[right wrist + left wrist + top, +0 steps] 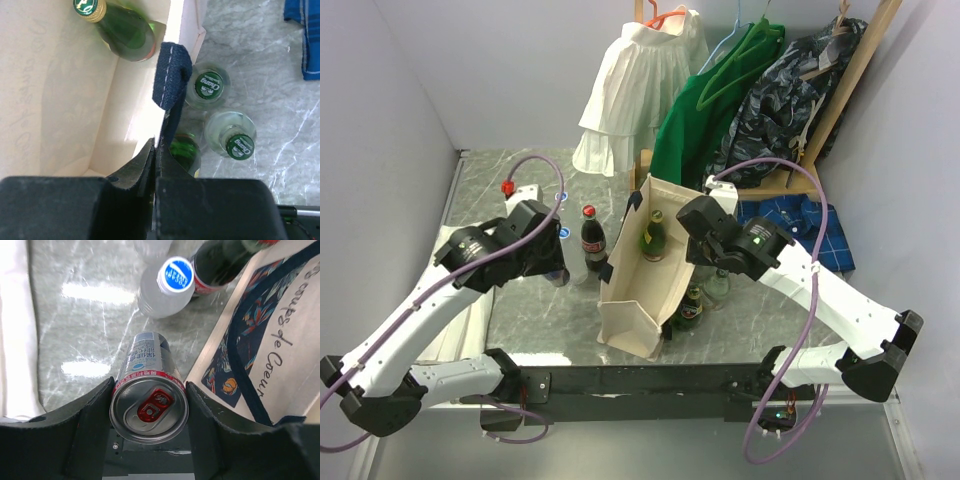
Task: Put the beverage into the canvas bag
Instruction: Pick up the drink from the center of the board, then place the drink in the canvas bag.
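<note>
The beverage, a silver can (149,410) with a red pull tab, sits between the pads of my left gripper (149,390), which is shut on its sides. In the top view this gripper (555,262) is just left of the canvas bag (630,300). The bag stands upright and open, and its printed outer face (280,355) is right beside the can. My right gripper (157,147) is shut on the bag's right rim, below the navy handle (172,75); from above it (692,240) is at the bag's right wall. A green bottle (653,237) stands inside the bag.
A cola bottle (592,240) and a blue-capped water bottle (167,287) stand left of the bag. Green and clear bottles (209,86) (235,137) stand right of it. Hanging clothes (720,90) fill the back, with a blue plaid cloth (810,225) to the right. A white cloth (460,320) lies at left.
</note>
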You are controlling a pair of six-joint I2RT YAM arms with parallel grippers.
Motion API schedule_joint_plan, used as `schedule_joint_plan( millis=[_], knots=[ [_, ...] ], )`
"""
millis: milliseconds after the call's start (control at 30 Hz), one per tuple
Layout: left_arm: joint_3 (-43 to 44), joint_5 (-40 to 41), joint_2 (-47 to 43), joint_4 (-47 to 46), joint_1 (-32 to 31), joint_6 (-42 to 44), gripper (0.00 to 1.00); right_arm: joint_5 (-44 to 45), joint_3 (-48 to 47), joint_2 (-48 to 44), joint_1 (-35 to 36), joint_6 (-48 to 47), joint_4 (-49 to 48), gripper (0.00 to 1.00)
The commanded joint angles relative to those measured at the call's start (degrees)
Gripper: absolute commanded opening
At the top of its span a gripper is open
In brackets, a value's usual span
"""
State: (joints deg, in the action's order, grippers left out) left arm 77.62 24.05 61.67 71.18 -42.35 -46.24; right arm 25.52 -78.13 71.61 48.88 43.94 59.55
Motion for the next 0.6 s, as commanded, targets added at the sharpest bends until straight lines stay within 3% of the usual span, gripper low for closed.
schedule_joint_plan(
  millis=[0,567],
  knots=[
    [6.1,3.3,-0.8,-0.4,0.1,3.7,0.01,4.3,-4.0,-0.9,0.3,1.2,3.1,0.0],
    [24.5,-5.3,4.2,-9.3,-0.1,16.8,0.01,4.4,-3.0,-0.2,0.3,3.5,3.0,0.0]
  ],
)
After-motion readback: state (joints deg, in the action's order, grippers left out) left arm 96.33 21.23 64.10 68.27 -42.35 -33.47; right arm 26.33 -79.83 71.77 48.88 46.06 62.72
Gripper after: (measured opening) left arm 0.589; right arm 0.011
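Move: The drink can is already in my left fingers, clear of the table. The canvas bag's middle lies about 20 cm to this hand's right, 6 cm ahead and 12 cm below. The nearer water bottle stands roughly 9 cm ahead and 3 cm to the right. The cola bottle is some 11 cm ahead and 9 cm right, both middles about 11 cm lower. From my right hand, the bag's middle is about 9 cm left, level fore and aft, and 11 cm down. With the grip on the can kept, I raise my left hand about 11 cm almost straight up, quickening, easing only a little forward and late on a little right, to the bag's side. Its fingertips swing up some 15 degrees and it turns about 10 clockwise. My right hand stays nearly still, shut on the bag's right rim. ##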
